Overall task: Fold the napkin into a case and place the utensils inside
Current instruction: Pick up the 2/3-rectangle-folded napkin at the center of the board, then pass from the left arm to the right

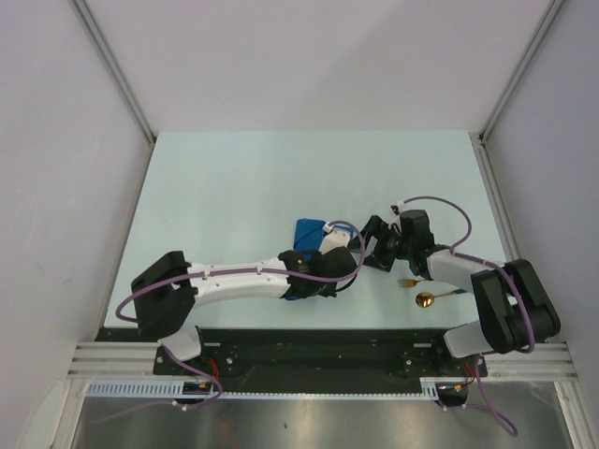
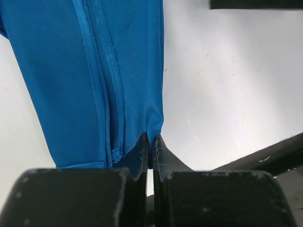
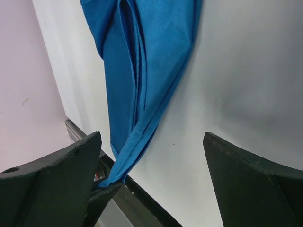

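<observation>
The blue napkin [image 1: 307,232] lies folded into a narrow layered strip mid-table, mostly hidden under my left arm in the top view. My left gripper [image 2: 152,138] is shut on the napkin's [image 2: 94,71] near corner, with cloth pinched between the tips. In the right wrist view the napkin [image 3: 142,56] tapers down to that pinched corner. My right gripper [image 3: 151,137] stands open just right of the cloth, nothing between its fingers. It sits in the top view [image 1: 376,239] close beside the left gripper [image 1: 318,267]. The utensils, a gold spoon [image 1: 426,299] and fork [image 1: 408,282], lie by the right arm.
The pale table [image 1: 234,187] is walled by white panels at the back and both sides. A black rail [image 1: 309,341] with both arm bases runs along the near edge. The right arm's elbow [image 1: 510,309] sits next to the utensils.
</observation>
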Controlling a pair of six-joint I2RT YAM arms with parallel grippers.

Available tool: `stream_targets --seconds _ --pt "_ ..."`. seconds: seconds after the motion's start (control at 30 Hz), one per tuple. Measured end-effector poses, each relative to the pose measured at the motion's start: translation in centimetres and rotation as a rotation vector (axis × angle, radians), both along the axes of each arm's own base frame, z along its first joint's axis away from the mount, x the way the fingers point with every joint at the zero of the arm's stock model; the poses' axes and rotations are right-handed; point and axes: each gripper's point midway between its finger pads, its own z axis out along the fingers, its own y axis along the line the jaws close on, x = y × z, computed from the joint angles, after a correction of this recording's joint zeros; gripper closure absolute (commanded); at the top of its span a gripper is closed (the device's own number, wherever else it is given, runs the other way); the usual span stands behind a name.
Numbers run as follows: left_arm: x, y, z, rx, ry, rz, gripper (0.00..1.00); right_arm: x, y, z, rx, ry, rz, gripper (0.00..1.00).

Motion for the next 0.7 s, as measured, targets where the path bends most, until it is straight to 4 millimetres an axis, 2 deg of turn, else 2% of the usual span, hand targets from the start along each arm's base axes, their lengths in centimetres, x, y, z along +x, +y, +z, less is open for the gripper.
stream_targets --seconds 0.27,0.47,0.7 --pt "0.1 -0.1 1.4 -0.044 -0.006 0.002 1.0 0.5 2.0 -1.9 0.032 0.049 0.003 0.16" --pt "0.2 0.3 1.8 -0.055 -0.011 0.009 1.0 1.3 3.2 -2.1 0.067 0.049 0.003 0.25" --pt "0.0 0.5 1.7 -0.057 0.002 0.005 1.0 1.7 4.9 -2.4 0.104 0.046 0.028 0.31"
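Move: The left hand already pinches the napkin's lifted near right corner; the napkin's middle is about 9 cm ahead of this hand, 3 cm to its left and 5 cm below. For the empty right hand, the napkin's right edge is some 5 cm to its left, level with it and 3 cm down, the middle about 11 cm left and 5 cm down. From that hand the fork lies 6 cm back and 16 cm right, the spoon 10 cm back and 18 cm right. Leftward and sinking, the right hand slides in low from the side, about 5 cm left, 2 cm down and a little forward, fingers narrowing from wide open to roughly three quarters so that they come astride the napkin's raised right edge without shutting. The left hand keeps its pinch on the corner and raises it nearly 2 cm, then holds it there. ##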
